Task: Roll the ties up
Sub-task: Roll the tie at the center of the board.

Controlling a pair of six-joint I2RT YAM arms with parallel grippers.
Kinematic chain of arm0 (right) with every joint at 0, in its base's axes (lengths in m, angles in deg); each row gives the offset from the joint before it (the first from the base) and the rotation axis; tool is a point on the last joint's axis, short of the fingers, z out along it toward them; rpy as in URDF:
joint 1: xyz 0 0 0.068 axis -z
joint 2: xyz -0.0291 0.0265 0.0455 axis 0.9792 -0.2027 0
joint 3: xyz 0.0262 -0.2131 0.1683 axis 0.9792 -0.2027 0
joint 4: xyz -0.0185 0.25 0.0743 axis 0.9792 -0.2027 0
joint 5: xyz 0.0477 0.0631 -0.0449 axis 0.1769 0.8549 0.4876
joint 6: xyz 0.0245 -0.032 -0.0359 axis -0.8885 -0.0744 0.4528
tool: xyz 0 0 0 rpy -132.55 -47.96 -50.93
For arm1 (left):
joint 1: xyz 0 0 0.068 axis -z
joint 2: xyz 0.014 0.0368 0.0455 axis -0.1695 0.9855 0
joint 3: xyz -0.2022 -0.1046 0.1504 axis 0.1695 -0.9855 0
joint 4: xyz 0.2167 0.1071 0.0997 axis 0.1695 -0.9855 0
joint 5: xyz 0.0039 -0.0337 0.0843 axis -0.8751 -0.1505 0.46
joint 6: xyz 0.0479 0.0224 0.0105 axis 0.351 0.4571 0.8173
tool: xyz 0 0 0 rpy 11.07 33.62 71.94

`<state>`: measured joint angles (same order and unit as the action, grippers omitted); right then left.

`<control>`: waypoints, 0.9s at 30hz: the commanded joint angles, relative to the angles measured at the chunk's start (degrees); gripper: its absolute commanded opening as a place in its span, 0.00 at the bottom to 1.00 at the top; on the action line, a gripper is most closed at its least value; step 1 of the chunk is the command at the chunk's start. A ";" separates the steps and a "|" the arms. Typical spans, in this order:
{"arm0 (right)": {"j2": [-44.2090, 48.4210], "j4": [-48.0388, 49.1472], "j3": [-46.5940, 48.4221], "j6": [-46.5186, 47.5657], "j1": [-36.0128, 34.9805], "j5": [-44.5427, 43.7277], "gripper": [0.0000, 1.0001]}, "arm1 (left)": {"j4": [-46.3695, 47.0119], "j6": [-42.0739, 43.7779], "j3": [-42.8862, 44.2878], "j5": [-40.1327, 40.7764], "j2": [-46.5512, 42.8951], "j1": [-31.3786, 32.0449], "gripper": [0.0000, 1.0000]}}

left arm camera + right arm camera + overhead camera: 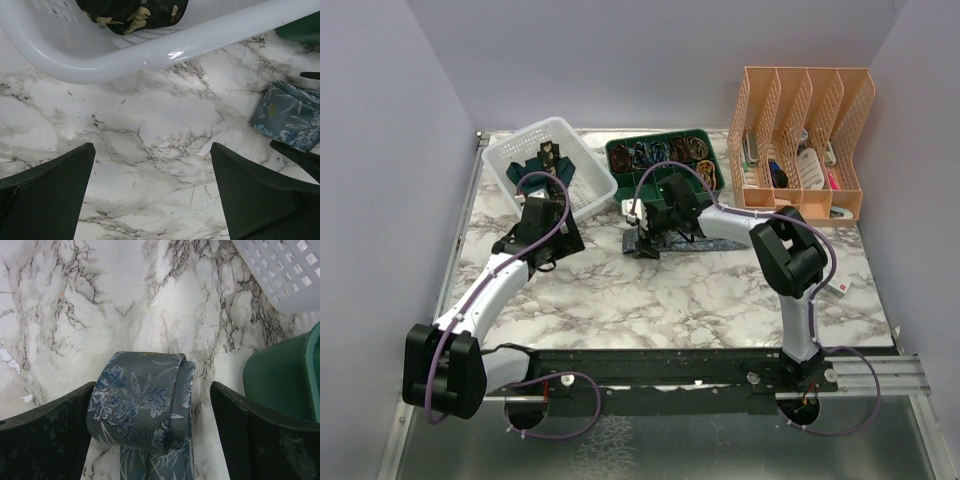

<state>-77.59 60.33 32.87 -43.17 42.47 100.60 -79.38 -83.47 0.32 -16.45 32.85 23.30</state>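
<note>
A blue-grey flowered tie (140, 405) lies on the marble table, its end rolled into a thick coil and its tail running toward the camera. My right gripper (152, 387) is open around that coil: the left finger (55, 430) touches it and the right finger (260, 435) stands apart. From above, the same tie (645, 244) shows under the right gripper (657, 226). A black-brown tie with gold pattern (135, 12) lies in the white basket (150, 55). My left gripper (152, 170) is open over bare marble just in front of the basket, and the blue-grey tie (287, 117) lies to its right.
The white basket (548, 165) stands tilted at the back left with dark ties in it. A green tray (665, 160) with rolled items sits at the back centre, close to the right gripper. An orange file rack (802, 140) stands at the back right.
</note>
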 commanded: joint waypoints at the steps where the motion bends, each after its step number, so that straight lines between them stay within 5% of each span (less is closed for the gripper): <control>1: -2.52 -3.91 1.39 1.30 -1.11 1.38 0.95 | 1.05 1.06 -1.55 -2.03 -0.04 -0.94 0.99; 16: -1.68 5.50 -4.42 -6.77 -4.82 -0.36 0.53 | 1.32 1.35 -2.25 -3.05 0.27 -1.75 0.99; 27: -0.28 19.10 -10.54 -16.90 -11.92 -2.38 0.50 | 1.62 -0.02 -3.80 -4.22 -0.63 -1.84 0.99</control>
<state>-78.73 74.47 24.83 -54.56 33.42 100.34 -78.77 -82.71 -2.41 -18.85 33.01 21.81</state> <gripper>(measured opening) 0.508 0.989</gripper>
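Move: The tie's rolled end sits almost under the right gripper: about 1 cm back, 1 cm left and 3 cm below. Its flat tail runs from there to the right, its middle some 13 cm right, level fore and aft, 4 cm below. The green box is centred 19 cm ahead and 5 cm right, 1 cm below; the white basket is 18 cm ahead and 22 cm left, level in height. From the left gripper the roll lies roughly 15 cm right, level fore and aft, 8 cm below. Lower the right gripper about 2.5 cm over the tie's rolled end, easing back as you close the fingers to roughly half open so they pinch it from both sides. Keep that grip and draw the roll back towards the base and left along the board, about 7 cm back and 5 cm left in all. Let the open, empty left gripper sink slightly. ##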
